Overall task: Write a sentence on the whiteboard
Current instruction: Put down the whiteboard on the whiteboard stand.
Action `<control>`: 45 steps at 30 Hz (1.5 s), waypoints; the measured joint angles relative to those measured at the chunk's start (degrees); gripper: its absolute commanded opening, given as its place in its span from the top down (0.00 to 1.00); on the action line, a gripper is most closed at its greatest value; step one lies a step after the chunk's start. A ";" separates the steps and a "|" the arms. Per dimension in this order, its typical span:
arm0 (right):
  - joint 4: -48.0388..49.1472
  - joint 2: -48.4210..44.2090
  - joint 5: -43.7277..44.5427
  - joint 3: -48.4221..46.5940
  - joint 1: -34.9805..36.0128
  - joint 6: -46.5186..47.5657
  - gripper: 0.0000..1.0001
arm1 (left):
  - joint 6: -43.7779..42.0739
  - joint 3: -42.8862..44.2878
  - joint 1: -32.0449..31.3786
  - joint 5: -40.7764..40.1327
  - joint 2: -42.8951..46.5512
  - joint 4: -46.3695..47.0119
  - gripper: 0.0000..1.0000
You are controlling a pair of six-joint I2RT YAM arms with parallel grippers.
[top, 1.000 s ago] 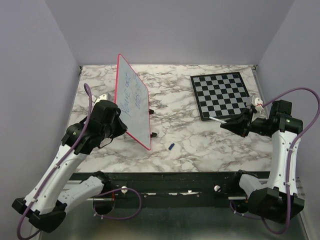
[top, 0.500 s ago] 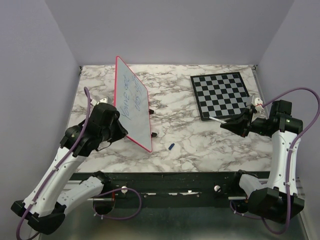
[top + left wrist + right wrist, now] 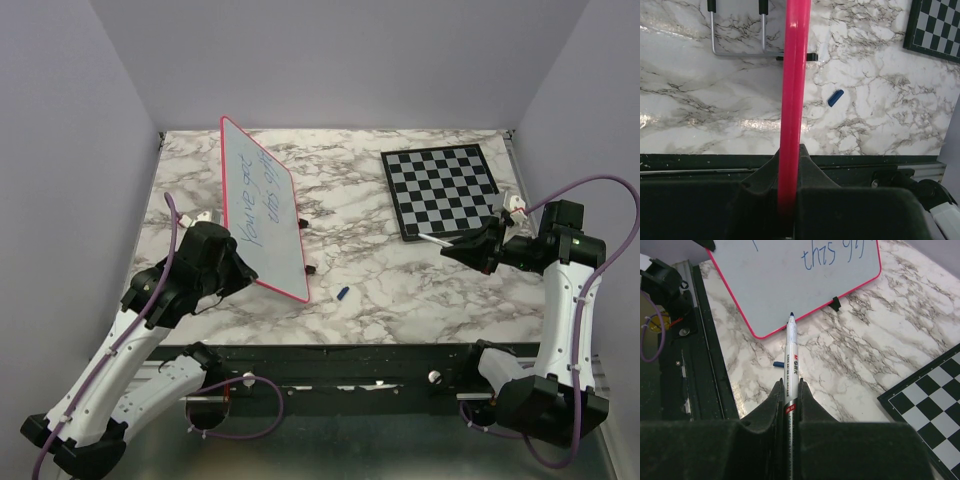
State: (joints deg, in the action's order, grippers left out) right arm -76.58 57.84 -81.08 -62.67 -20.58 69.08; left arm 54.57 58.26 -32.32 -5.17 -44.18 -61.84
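The whiteboard (image 3: 262, 210), white with a pink-red rim, is lifted and tilted over the left part of the table, its face turned up. The sentence (image 3: 258, 190) runs across it in two thin blue lines. My left gripper (image 3: 238, 270) is shut on the board's near edge; in the left wrist view the pink rim (image 3: 794, 90) rises from between the left gripper's (image 3: 790, 152) jaws. My right gripper (image 3: 455, 251) hovers at the right, apart from the board, shut on a white marker (image 3: 791, 357) whose blue tip points at the whiteboard (image 3: 805, 285).
A small blue cap (image 3: 342, 293) lies on the marble near the board's front corner. A grey-and-black chessboard (image 3: 440, 190) lies at the back right. A wire stand (image 3: 737, 50) with black feet stands on the table under the board.
The whiteboard has tipped from nearly edge-on to lean back to the left, showing more of its face. My left gripper has drawn toward the near edge with it. The right arm is still.
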 measured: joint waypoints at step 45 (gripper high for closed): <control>0.00 -0.59 0.00 0.00 0.00 0.02 0.99 | 4.52 -1.38 0.04 -4.92 3.15 -14.60 0.36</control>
State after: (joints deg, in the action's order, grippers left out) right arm -76.58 57.25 -81.08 -62.67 -20.58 69.10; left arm 59.09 56.88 -32.27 -10.09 -41.04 -76.44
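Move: The left hand still grips the near end of the steeply tilted whiteboard. Its stand lies about 9 cm ahead, 4 cm to the right and some 15 cm below. The blue pen cap lies about 22 cm to this hand's right and 4 cm back, on the table. From the waiting right hand, the stand is roughly 41 cm to the left, 1 cm ahead and 22 cm lower. Opening around the whiteboard's near-left corner, the left hand goes back, left and down, about 7 cm altogether. ##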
